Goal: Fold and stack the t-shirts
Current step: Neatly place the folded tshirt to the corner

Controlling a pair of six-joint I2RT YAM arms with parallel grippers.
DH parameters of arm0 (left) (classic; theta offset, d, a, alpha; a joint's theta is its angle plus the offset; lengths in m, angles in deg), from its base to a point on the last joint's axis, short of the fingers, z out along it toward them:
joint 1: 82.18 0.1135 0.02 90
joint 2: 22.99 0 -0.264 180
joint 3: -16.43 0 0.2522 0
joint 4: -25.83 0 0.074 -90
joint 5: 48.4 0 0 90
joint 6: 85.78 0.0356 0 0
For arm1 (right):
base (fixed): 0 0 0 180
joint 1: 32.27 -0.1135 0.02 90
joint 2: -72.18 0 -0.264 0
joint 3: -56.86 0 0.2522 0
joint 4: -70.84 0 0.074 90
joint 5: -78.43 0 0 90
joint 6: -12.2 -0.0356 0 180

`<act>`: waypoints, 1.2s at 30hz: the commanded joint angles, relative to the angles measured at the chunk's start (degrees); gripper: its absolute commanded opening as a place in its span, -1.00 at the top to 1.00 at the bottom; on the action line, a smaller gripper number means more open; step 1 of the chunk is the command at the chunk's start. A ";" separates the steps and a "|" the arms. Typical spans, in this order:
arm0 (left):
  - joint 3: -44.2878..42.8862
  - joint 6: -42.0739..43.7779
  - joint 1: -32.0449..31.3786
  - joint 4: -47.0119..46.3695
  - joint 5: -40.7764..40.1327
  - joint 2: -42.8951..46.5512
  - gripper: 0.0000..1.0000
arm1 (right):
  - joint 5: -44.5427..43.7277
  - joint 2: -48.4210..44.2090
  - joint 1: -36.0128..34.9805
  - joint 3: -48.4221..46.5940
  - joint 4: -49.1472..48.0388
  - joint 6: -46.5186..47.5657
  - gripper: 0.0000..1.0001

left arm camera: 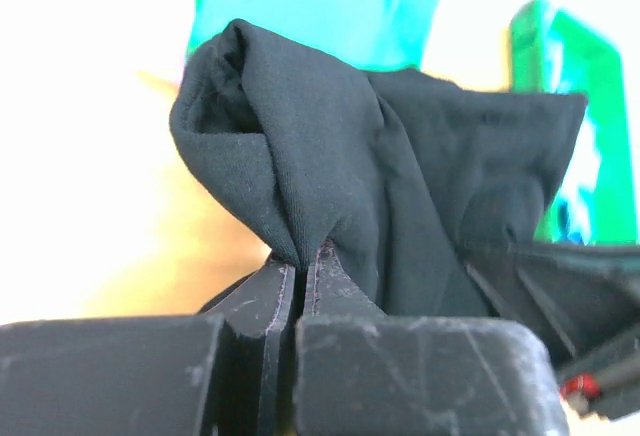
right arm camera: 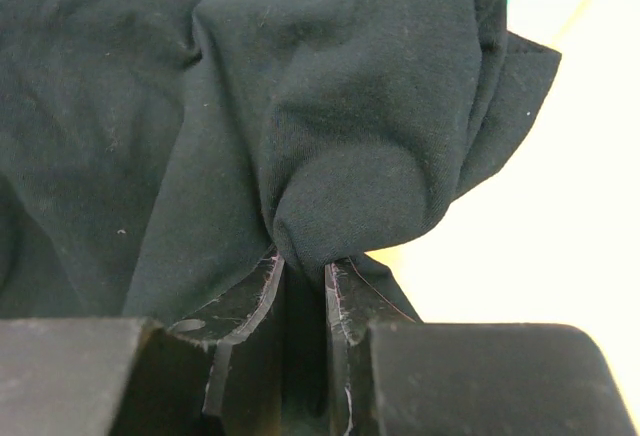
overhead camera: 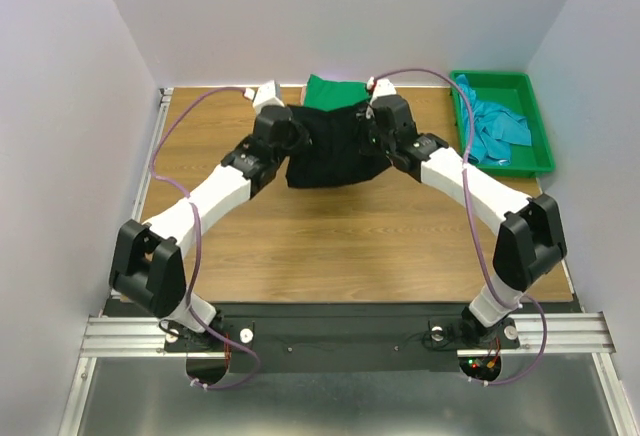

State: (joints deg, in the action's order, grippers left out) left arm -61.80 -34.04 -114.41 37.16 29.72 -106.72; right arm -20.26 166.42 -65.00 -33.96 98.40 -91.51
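The black t-shirt hangs between my two grippers over the far middle of the table. My left gripper is shut on its left edge, with bunched black cloth pinched between the fingers. My right gripper is shut on its right edge, with a fold of black cloth in the jaws. A green t-shirt lies flat behind the black one, at the back of the table; it also shows in the left wrist view. A teal t-shirt lies crumpled in the green tray.
The rigid green plastic tray stands at the back right corner of the wooden table. White walls close in the left, back and right sides. Purple cables loop above both arms.
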 commanded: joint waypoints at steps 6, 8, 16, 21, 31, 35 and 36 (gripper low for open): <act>-30.07 10.75 7.62 -4.25 8.79 -17.42 1.00 | -11.09 11.84 1.52 -19.52 -1.85 -2.28 0.99; -35.61 11.36 9.63 -3.28 11.25 -21.90 1.00 | -10.30 15.42 2.84 -22.16 -1.85 -3.16 0.99; -57.95 12.33 12.45 -2.40 14.87 -42.03 1.00 | -3.54 29.33 9.08 -36.21 -1.85 -2.63 0.99; -68.94 12.60 13.59 -2.22 15.04 -52.23 1.00 | 0.86 36.36 11.20 -40.19 -1.67 -3.51 0.94; -69.83 9.70 16.05 -2.57 13.64 -55.32 -0.52 | -7.74 35.50 12.43 -39.05 -1.50 -3.69 -0.99; -69.04 10.05 16.32 -0.65 10.49 -53.13 -0.97 | -13.19 31.98 13.13 -37.03 -1.23 -3.07 -1.00; -68.34 10.31 16.32 0.58 9.17 -51.82 -0.97 | -13.89 30.06 13.04 -36.24 -1.15 -2.46 -1.00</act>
State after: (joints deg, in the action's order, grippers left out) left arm -128.42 -24.51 -98.65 37.72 43.12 -164.96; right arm -28.17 204.18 -52.76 -71.14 98.16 -95.25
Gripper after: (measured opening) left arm 0.980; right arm 0.997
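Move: Both my hands still pinch the folded black shirt in the air. The stack with the green shirt on top lies about 20 cm ahead of my left hand, 6 cm to its right and roughly 19 cm below. From my right hand the stack is some 19 cm ahead, 6 cm to the left and 14 cm below; the green bin with the blue shirt is about 17 cm ahead and 43 cm to its right. I carry the black shirt forward over the stack in one quick arc: my left hand reaches about 28 cm, rising 8 cm and then sinking below its starting height; my right reaches some 19 cm, rising a little, then dropping about 11 cm while it turns clockwise. Then both grippers open wide, letting go of the cloth, and edge apart sideways. ##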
